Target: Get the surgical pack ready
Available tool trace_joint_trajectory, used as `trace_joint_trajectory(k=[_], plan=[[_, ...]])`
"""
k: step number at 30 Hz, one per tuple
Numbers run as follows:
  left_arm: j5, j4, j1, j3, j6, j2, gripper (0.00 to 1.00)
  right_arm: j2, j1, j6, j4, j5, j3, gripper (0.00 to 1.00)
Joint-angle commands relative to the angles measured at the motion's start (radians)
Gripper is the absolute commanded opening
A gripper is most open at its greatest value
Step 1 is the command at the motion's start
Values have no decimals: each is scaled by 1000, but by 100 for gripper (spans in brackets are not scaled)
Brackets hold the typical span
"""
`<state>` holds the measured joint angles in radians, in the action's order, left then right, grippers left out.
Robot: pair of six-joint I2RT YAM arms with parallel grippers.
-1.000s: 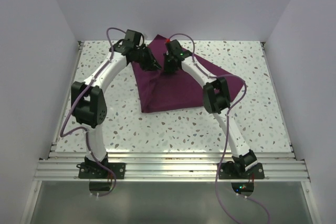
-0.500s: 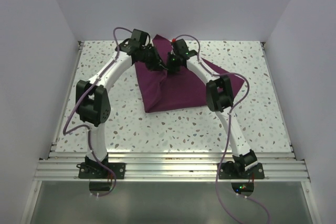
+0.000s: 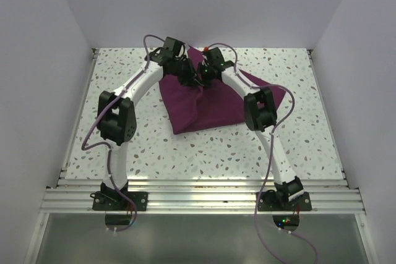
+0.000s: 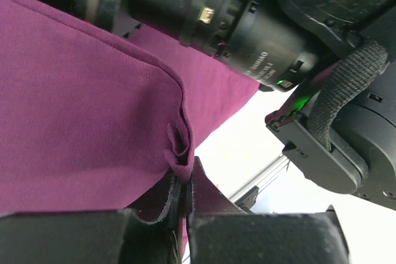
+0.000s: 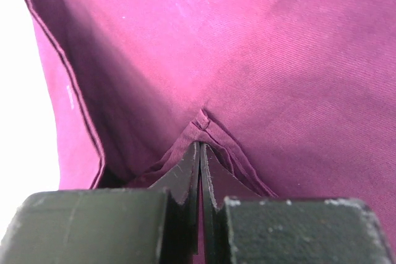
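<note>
The surgical pack shows only as its plum-purple cloth (image 3: 207, 109), folded into a rough triangle on the speckled table, far centre. Both grippers meet over its far part. My left gripper (image 3: 189, 77) is shut on a bunched hem of the cloth (image 4: 180, 153), pinched between its black fingers (image 4: 162, 197). My right gripper (image 3: 204, 78) is shut on a cloth corner (image 5: 207, 125), its jaws pressed together with fabric between. The right arm's wrist fills the top of the left wrist view. The tray, instruments and gauze pads do not show.
The speckled table (image 3: 204, 153) has a metal rail (image 3: 204, 199) along its near edge. White walls close in the left, right and far sides. A purple cable (image 3: 272, 171) loops along the right arm.
My left gripper has carried the cloth's far-left part to the right. The cloth's left edge has drawn in, and the left arm has swung right.
</note>
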<state>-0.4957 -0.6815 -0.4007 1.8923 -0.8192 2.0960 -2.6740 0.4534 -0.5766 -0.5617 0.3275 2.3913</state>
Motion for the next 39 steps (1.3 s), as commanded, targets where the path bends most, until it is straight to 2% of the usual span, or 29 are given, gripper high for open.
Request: trace_joint_trajectory(k=[1,4,16,21,27,29,30,31,32,35,36,39], plan=[[-32,-3,-1,48,8,12,0,-14,-7,-46,-92,80,-125,0],[-32,-6,0,51,12,21,0,49,-31,-74,-40,111,-167,0],[-55,-12,-4,91,25,79,2,155,-172,-206,17,193,-75,0],[-72,-7,-15,111,20,120,4,215,-235,-186,-18,170,-75,0],[-102,16,-36,143,9,168,9,281,-269,-77,-99,119,-130,0],[-115,22,-44,160,17,179,23,304,-275,-60,-113,113,-153,0],[-119,19,-53,166,23,183,35,309,-277,-43,-125,101,-170,0],[-112,4,-55,191,34,185,57,315,-280,-32,-136,94,-175,0],[-89,-25,-55,209,76,185,65,316,-283,-19,-148,91,-175,0],[46,-130,-50,261,219,147,81,325,-285,32,-214,53,-158,0],[121,-169,-46,257,244,110,83,333,-285,44,-219,53,-162,0],[203,-136,-38,127,295,-9,84,361,-280,55,-218,73,-196,0]])
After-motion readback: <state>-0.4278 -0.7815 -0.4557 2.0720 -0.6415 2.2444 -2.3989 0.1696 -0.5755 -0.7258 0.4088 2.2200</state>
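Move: The left hand, holding the cloth's left corner, has the middle of the pack, where this corner will lie, about 10 cm to its right, 1 cm back and 13 cm below. The near flap's tip is some 7 cm ahead of this hand, 3 cm to its right and 14 cm below, directly under the right hand's shut fingertips. From the right hand, the middle of the pack lies roughly 8 cm back and 7 cm right, 1 cm higher; the cloth's far corner is about 22 cm ahead and 7 cm left. The right hand's shut fingertips come off the near flap's tip, slipping back about 1 cm, then sweeping some 16 cm right and up, turning slightly clockwise and starting to sink again at the end. Still pinching the left corner, the left hand lowers it about 5 cm and carries it 3 cm right over the pack, then opens wide to let go and starts back up and left. ##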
